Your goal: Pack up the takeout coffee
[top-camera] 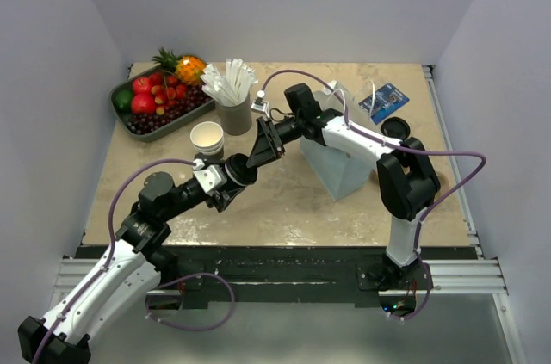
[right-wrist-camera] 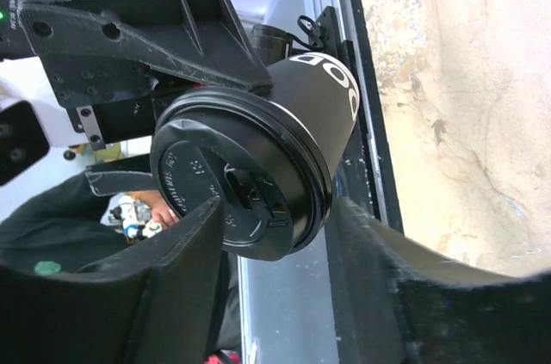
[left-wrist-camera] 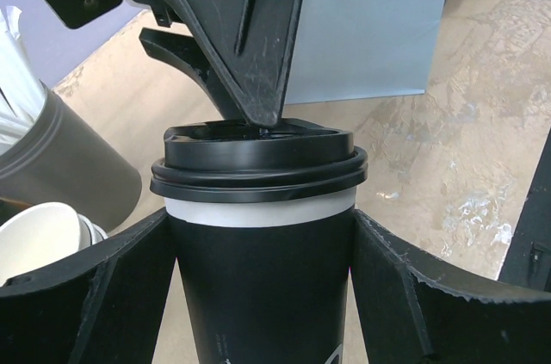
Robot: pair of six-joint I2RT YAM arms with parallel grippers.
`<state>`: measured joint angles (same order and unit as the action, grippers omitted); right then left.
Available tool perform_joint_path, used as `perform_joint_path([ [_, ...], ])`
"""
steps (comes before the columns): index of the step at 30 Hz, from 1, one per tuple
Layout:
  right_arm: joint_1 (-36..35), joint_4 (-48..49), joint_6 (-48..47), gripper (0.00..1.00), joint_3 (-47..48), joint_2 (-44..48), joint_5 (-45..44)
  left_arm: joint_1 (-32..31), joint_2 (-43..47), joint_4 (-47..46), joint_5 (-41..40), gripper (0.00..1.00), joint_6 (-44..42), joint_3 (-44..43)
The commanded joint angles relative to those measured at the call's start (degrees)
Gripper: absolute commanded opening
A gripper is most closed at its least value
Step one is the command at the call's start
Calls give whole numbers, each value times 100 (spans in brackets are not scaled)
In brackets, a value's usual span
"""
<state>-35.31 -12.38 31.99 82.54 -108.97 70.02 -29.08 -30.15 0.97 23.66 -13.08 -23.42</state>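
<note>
The takeout coffee (left-wrist-camera: pixel 258 286) is a dark paper cup with a white band under its black lid (left-wrist-camera: pixel 258 166). My left gripper (left-wrist-camera: pixel 258 239) is shut on the cup's body, one finger on each side, and holds it above the table's middle (top-camera: pixel 244 168). My right gripper (right-wrist-camera: pixel 271 226) comes in from the right with its jaws part open and its fingertips at the lid's top. In the left wrist view one right fingertip (left-wrist-camera: pixel 258 110) rests on the lid's top. In the right wrist view the cup (right-wrist-camera: pixel 301 106) points its lid at the camera.
A pale blue paper bag (top-camera: pixel 344 157) stands right of centre. Behind the grippers are a grey cup of white sticks (top-camera: pixel 232 106), a stack of lidless cups (top-camera: pixel 207 138) and a fruit tray (top-camera: pixel 159 106). A loose black lid (top-camera: pixel 395 129) and a blue packet (top-camera: pixel 387 101) lie at the far right.
</note>
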Motion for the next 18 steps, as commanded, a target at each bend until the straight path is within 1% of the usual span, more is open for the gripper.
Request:
perform_joint_path([
  [1,-20,60,53,49,-133,148,65,-28,-43,-326,-90,53,-72,-128],
  [2,-20,69,53,43,-124,139,82,-36,-35,-334,-98,53,-72,-110],
  [4,-20,96,71,39,-116,121,117,-36,-35,-378,-107,54,-54,-67],
  [5,-20,96,62,30,-107,113,117,-45,-26,-396,-107,55,-45,-49],
  [7,-20,131,71,24,-116,104,117,-36,-61,-414,-125,56,-45,-5],
  [8,-20,139,71,20,-107,95,100,-45,-70,-414,-142,57,-45,4],
  [10,-20,105,36,12,-81,104,39,-45,-96,-370,-151,66,-89,22],
  [11,-11,-96,-51,11,-2,95,-23,-54,-105,-335,-177,69,-115,30],
  [12,-20,-254,-322,11,68,104,-102,-54,-122,-256,-178,75,-142,30],
  [14,-11,-684,-578,11,244,113,-417,-54,-184,-142,-125,81,-343,-5],
  [15,-11,-835,-832,12,306,121,-575,-45,-228,146,-116,99,-449,-48],
  [17,7,-1247,-1106,13,464,174,-918,-54,-359,411,-72,100,-800,-189],
  [18,33,-1362,-1333,13,508,174,-1016,-45,-395,691,-89,100,-923,-250],
])
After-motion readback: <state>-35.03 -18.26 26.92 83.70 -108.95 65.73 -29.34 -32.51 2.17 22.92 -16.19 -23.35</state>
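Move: The left hand holds the lidded coffee cup upright, its lid about 4 cm above that hand, 2 cm ahead and 2 cm to the right. From the right hand, whose open fingers are already at the lid, the lid's middle lies roughly 3 cm left, 1 cm back and 2 cm below. The cup stack stands some 5 cm ahead, 13 cm left and 7 cm below; the straw holder 13 cm ahead, 6 cm left; the paper bag 4 cm ahead, 22 cm right. The right hand stays nearly in place over the lid and closes its fingers from a bit over half open to about a quarter, pinching the lid near its raised tab, then dips roughly 1 cm while easing slightly forward. Once that pinch has settled, the left fingers open wide from around the cup's body and the left hand sinks about 1.5 cm, its wrist rolling barely 5 degrees. ##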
